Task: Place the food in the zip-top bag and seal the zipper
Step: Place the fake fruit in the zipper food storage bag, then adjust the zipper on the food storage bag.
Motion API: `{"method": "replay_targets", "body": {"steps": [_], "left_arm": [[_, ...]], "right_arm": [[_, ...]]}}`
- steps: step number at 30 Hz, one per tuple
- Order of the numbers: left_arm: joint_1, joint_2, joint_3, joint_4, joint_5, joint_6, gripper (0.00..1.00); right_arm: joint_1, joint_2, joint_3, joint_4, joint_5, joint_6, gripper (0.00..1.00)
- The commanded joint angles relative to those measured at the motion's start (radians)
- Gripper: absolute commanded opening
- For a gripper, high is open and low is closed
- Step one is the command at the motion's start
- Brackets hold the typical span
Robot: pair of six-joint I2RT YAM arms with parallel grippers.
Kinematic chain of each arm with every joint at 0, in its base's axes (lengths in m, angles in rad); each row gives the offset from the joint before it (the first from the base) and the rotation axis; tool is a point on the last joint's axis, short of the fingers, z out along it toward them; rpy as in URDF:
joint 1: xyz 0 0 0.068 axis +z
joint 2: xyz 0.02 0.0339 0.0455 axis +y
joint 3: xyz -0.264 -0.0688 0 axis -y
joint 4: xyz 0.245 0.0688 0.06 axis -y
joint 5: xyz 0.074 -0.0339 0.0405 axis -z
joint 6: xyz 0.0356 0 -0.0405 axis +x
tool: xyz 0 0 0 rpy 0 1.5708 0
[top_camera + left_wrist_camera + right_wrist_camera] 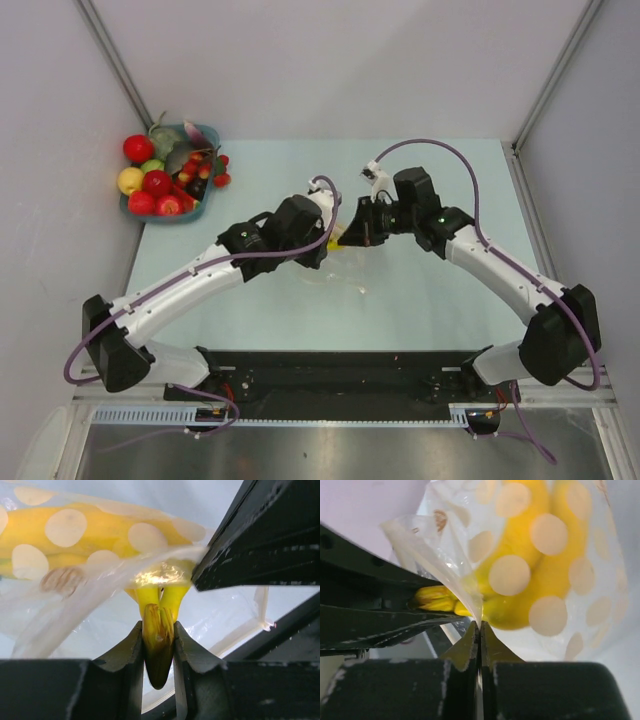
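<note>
A yellow toy banana bunch [100,530] lies mostly inside the clear zip-top bag [60,610], which has white dots. The bunch's stem [158,640] sticks out of the bag's mouth. My left gripper [159,645] is shut on that stem. My right gripper [480,627] is shut on a fold of the bag's edge, just beside the bananas [520,605]. A whitish zipper strip [235,637] runs below the stem. In the top view both grippers [335,238] [353,236] meet at mid-table, with the bag largely hidden under them.
A blue basket [190,213] at the far left corner holds more food: red apples [138,148], a yellow fruit [130,180] and several small red pieces. Grey walls enclose the table on three sides.
</note>
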Motion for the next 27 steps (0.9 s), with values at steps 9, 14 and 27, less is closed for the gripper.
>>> {"method": "replay_targets", "body": {"steps": [9, 14, 27], "left_arm": [[-0.075, 0.077, 0.034, 0.079, -0.255, -0.042, 0.15], [-0.085, 0.092, 0.035, 0.076, -0.23, 0.059, 0.45], [-0.008, -0.253, -0.068, 0.036, 0.416, 0.597, 1.0]], "right_arm": [[-0.085, 0.048, -0.097, 0.329, -0.314, 0.564, 0.0], [-0.102, 0.057, -0.104, 0.378, -0.342, 0.654, 0.0], [-0.136, 0.097, -0.112, 0.353, -0.382, 0.582, 0.0]]}}
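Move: The left hand holds the stem of the banana bunch in the open zipper bag, whose middle lies about 6 cm below its fingertips; the bunch's body is some 5 cm ahead of it, 1 cm left and 5 below. The bag rim pinched by the right hand is about 5 cm to the left hand's right. From the right hand the bag's middle lies 5 cm left and 7 below, the bunch 5 ahead, 6 left, 6 below. Down and a little forward, the left hand first lowers the held bananas about 3 cm deeper into the bag, then spreads its fingers wide, lets go of the stem and backs out up and towards its base, some 7 cm up and 4 back, the wrist swinging clockwise. The right hand stays nearly in place, keeps pinching the rim and rolls some 35 degrees. ##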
